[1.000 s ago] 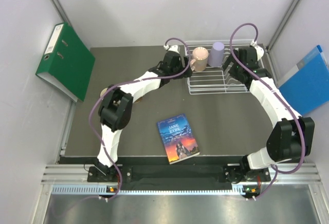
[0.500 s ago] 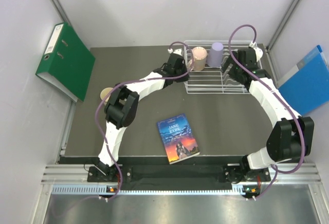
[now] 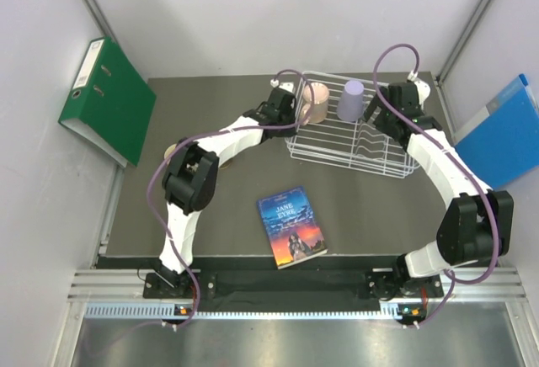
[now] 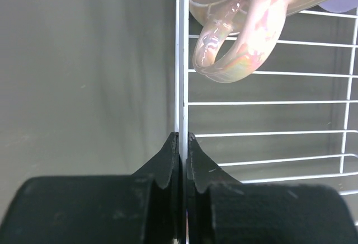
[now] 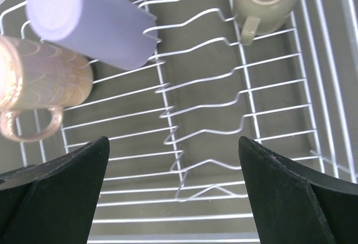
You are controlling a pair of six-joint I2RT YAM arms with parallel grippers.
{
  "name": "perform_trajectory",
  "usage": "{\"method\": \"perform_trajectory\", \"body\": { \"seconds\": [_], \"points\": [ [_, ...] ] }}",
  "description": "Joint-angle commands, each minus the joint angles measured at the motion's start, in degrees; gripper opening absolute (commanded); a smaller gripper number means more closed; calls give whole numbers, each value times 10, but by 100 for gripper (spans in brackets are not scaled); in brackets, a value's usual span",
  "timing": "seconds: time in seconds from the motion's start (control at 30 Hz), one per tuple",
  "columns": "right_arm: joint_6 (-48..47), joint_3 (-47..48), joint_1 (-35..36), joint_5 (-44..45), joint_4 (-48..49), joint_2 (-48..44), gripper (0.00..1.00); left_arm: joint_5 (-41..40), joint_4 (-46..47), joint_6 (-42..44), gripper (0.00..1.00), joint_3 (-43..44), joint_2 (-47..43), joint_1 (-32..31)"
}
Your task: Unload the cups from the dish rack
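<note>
The white wire dish rack [image 3: 354, 150] sits askew at the back of the table. My left gripper [image 3: 293, 113] is shut on the rack's left rim wire [image 4: 182, 59], the jaws pinching it [image 4: 182, 143]. The pale peach handled mug [image 3: 316, 102] is just beyond, its handle [image 4: 235, 48] hanging over the wires. The lilac tumbler [image 3: 351, 100] leans beside it. My right gripper [image 3: 379, 121] hovers open over the rack's right half [image 5: 174, 160], holding nothing. Below it lie the lilac tumbler [image 5: 89, 23], peach mug [image 5: 42, 79] and beige-olive mug [image 5: 265, 0].
A paperback book [image 3: 292, 226] lies near the table's front middle. A green binder [image 3: 105, 102] leans against the left wall. A blue folder [image 3: 505, 131] leans on the right wall, close to the right arm.
My left gripper has closed on the rack's left rim. The rack has swung round and shifted toward the near left, the cups moving with it. The right gripper stayed open.
</note>
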Motion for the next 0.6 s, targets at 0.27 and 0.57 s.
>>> {"method": "perform_trajectory", "body": {
  "seconds": [0.27, 0.57],
  "points": [
    [-11, -24, 4, 24, 24, -47, 98, -62, -25, -70, 0, -87, -120, 20],
    [-3, -56, 5, 16, 28, -66, 99, -70, -53, -63, 0, -140, -181, 20]
  ]
}}
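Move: Beyond the left hand, whose shut fingers already hold the dish rack's left rim, the rack's middle lies about 19 cm right, 2 cm ahead and 6 cm lower; the pink mug is some 6 cm right and 7 cm ahead, the purple cup 17 cm right and 8 cm ahead. The unloaded glass stands roughly 22 cm left and 6 cm back. From the open right hand, the rack's middle is about 3 cm left, 2 cm ahead and 14 cm below. Dragging the dish rack by its left rim, the left hand goes some 5 cm to its left and 4 cm back, towards the unloaded glass. Its shut fingers keep their pinch on the wire while the hand swings slightly counter-clockwise, staying nearly level. ##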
